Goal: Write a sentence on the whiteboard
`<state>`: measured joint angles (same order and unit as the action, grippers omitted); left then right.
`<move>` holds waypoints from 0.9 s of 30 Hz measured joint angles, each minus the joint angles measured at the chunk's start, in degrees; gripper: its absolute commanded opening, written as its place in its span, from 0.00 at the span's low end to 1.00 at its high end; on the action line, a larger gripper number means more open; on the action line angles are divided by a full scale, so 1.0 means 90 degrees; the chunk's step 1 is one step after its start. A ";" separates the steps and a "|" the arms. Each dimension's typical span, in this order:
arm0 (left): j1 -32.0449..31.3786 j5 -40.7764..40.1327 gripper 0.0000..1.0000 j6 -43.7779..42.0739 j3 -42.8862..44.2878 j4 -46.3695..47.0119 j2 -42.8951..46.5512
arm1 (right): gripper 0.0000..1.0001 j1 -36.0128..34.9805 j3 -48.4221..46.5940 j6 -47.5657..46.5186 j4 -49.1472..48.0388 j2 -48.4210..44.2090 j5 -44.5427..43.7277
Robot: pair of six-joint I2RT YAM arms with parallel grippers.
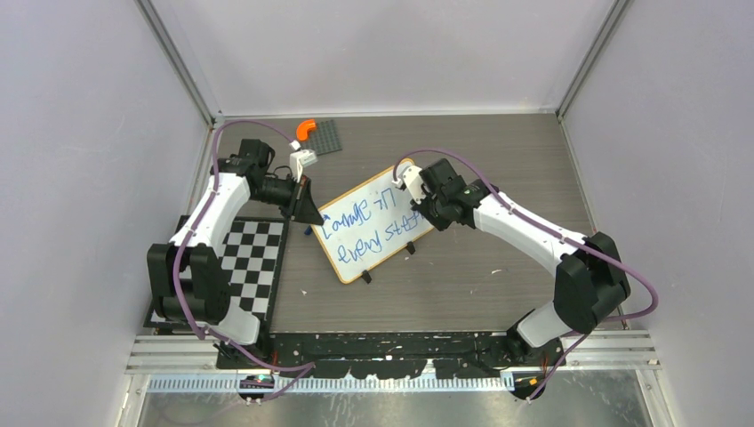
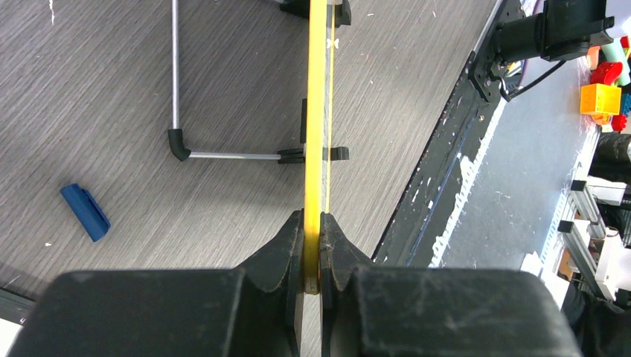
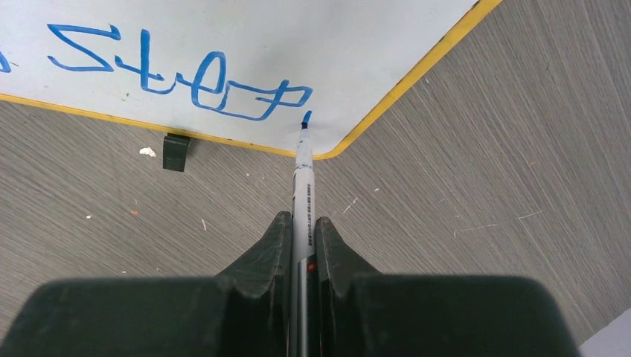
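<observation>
The whiteboard [image 1: 353,261] stands tilted in the middle of the table, with the blue sentence [image 1: 363,222] written on it in two slanted lines. My left gripper [image 1: 310,214] is shut on the board's left corner. In the left wrist view the yellow edge [image 2: 315,111] runs straight out from between the fingers of that gripper [image 2: 313,223]. My right gripper [image 1: 420,212] hangs over the board's right end. It [image 3: 301,223] is shut on a grey marker [image 3: 303,186]. The marker's blue tip rests on the whiteboard [image 3: 223,30] just after the word "step" [image 3: 186,71].
A blue marker cap [image 2: 85,212] lies on the table behind the board, near its wire stand [image 2: 175,74]. A checkerboard mat [image 1: 253,258] lies at the left. A grey studded plate [image 1: 327,138] with an orange piece [image 1: 305,129] sits at the back.
</observation>
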<state>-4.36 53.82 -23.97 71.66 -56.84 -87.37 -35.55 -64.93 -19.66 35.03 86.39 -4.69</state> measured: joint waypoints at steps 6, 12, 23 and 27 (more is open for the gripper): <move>-0.0002 -0.0012 0.35 0.0012 0.0000 0.0019 0.0002 | 0.00 0.0000 -0.0075 0.0005 0.0148 -0.0092 0.0109; -0.0002 -0.0136 0.51 0.0194 0.0136 0.0022 0.0146 | 0.00 0.0002 -0.0510 0.0058 0.0648 -0.0597 0.0646; 0.0993 -0.0624 0.72 0.0617 0.1549 -0.0005 0.1158 | 0.00 0.0056 -0.1426 0.0646 0.1656 -0.1154 0.1564; 0.1307 -0.1596 0.67 0.0571 0.1535 -0.0027 0.1054 | 0.00 0.0189 -0.1554 0.0928 0.1897 -0.1375 0.1729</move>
<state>7.40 39.46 -18.83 85.47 -57.08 -77.89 -33.85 -78.91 -11.31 52.10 74.02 10.87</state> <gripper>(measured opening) 0.715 0.168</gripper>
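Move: The marker held in the right hand has its tip on the whiteboard near the lower right corner; the board's middle lies about 12 cm to this hand's left, level fore and aft, some 2 cm lower. The board's nearer black clip is about 5 cm left, 3 cm back and 9 cm below. For the left hand, still pinching the upper left corner, the board's middle is about 12 cm right, 1 cm back and 4 cm down; the blue cap sits 3 cm ahead, 3 cm left and 16 cm below. Up and somewhat back, the right hand lifts the marker tip off the whiteboard, rising about 12 cm and tilting its left side up some 20 degrees, grip kept on the marker. The left hand opens wide and lets go of the board's corner, rises first, then swings left and somewhat forward, away from the board, turning counter-clockwise as it goes. ##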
